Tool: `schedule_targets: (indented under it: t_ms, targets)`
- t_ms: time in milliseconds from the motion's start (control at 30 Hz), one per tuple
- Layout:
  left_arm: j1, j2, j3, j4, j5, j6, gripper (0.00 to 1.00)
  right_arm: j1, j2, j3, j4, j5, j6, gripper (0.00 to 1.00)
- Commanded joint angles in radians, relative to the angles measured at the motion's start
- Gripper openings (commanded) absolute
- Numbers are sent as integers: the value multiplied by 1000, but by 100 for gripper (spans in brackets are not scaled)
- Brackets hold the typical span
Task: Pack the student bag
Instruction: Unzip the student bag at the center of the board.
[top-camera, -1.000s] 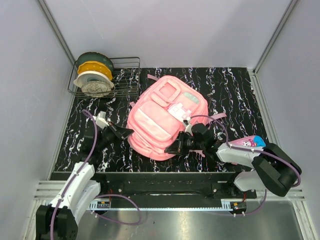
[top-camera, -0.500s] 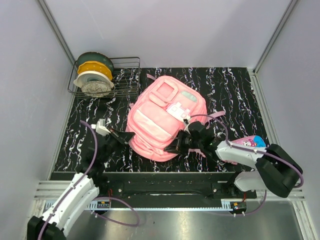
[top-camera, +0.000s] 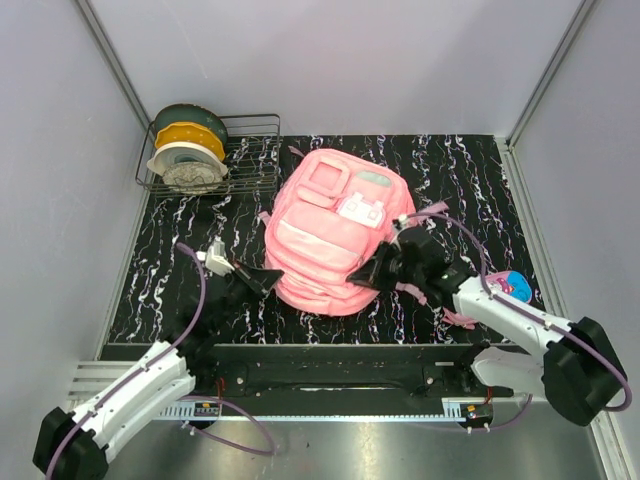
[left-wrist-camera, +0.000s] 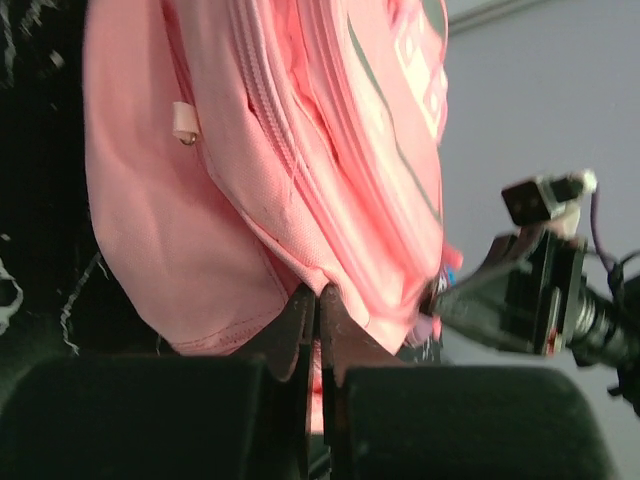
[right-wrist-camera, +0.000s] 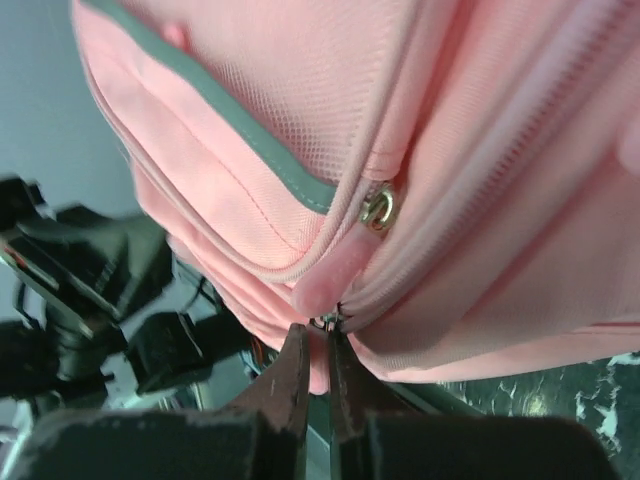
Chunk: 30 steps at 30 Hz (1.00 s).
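The student bag (top-camera: 335, 235), a big pink backpack, lies face up in the middle of the black marbled table (top-camera: 470, 175). My left gripper (top-camera: 268, 277) is shut, its tips pressed against a seam on the bag's lower left edge (left-wrist-camera: 250, 180); I cannot tell whether fabric is pinched. My right gripper (top-camera: 362, 277) sits at the bag's lower right edge. It is shut on a zipper pull (right-wrist-camera: 330, 320), whose metal loop shows between the tips, just under a pink tab (right-wrist-camera: 335, 275). A second, gold slider (right-wrist-camera: 378, 208) sits above it.
A wire rack (top-camera: 250, 150) holding plates and bowls stands at the back left. A small cartoon pencil case (top-camera: 513, 285) lies at the right, partly behind my right arm. Grey walls close in the table on three sides, and a black rail (top-camera: 320, 355) runs along the near edge.
The bag has slid to the right and a little farther back. My right gripper moved with it, still on the zipper. My left gripper followed the bag's edge to the right.
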<state>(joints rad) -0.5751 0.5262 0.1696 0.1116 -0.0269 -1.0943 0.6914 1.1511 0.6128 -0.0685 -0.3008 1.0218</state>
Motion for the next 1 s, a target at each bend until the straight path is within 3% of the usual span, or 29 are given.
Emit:
schedule_targets:
  t_ms: [0, 33, 67, 167, 300, 400, 467, 567, 667, 733, 833, 967]
  targets:
    - [-132, 6, 2, 40, 112, -59, 0, -121, 2, 119, 190, -133, -13, 0]
    - [-156, 17, 7, 42, 88, -67, 0, -118, 19, 114, 211, -164, 6, 0]
    - [-214, 52, 8, 57, 62, -70, 0, -93, 47, 63, 346, -190, 111, 0]
    - [-329, 141, 4, 169, -43, -105, 0, 12, 58, -36, 509, -111, 248, 0]
    - [-385, 225, -10, 292, -113, -133, 0, 178, 52, 10, 392, 61, 199, 0]
    - [-387, 238, 5, 286, -100, -118, 0, 178, 27, -19, 333, 98, 175, 0]
    - [-385, 224, 8, 274, -100, -108, 0, 177, -16, 1, 165, 147, 97, 0]
    - [-385, 163, 10, 220, -107, -92, 0, 145, -88, -36, 42, 213, 0, 0]
    - [-384, 68, 14, 124, -122, -72, 0, 71, -111, -51, -85, 180, -92, 0]
    - [-385, 8, 8, 83, -145, -61, 0, 54, -119, -76, -83, 122, -118, 0]
    - [-385, -12, -8, 59, -156, -61, 0, 56, -16, -67, -89, 0, -167, 0]
    - [-385, 67, -27, 149, -140, -72, 0, 68, 61, -148, 97, -90, -88, 0]
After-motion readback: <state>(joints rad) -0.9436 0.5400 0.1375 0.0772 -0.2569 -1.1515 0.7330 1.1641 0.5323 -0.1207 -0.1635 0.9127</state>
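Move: My right fingers already pinch the zipper pull on the bag's right side. Ahead of them stand the pocket zipper tab, some 3 cm off and slightly higher, the white patch, roughly 14 cm ahead and 2 cm to the right, and the student bag's middle, about 9 cm ahead and 3 cm left. My left fingers hold the bag's lower left edge; from them the pull lies about 15 cm to the right, roughly level. Keeping the zipper pull pinched, my right hand jerks forward about 3.5 cm, comes back left and down, then swings right and sinks to some 5 cm below its start, fingers tipping 10 degrees or so further down. My left hand keeps its grip on the bag's edge and draws it about 5 cm back and 4 cm right, dipping and partly rising again on the way. ##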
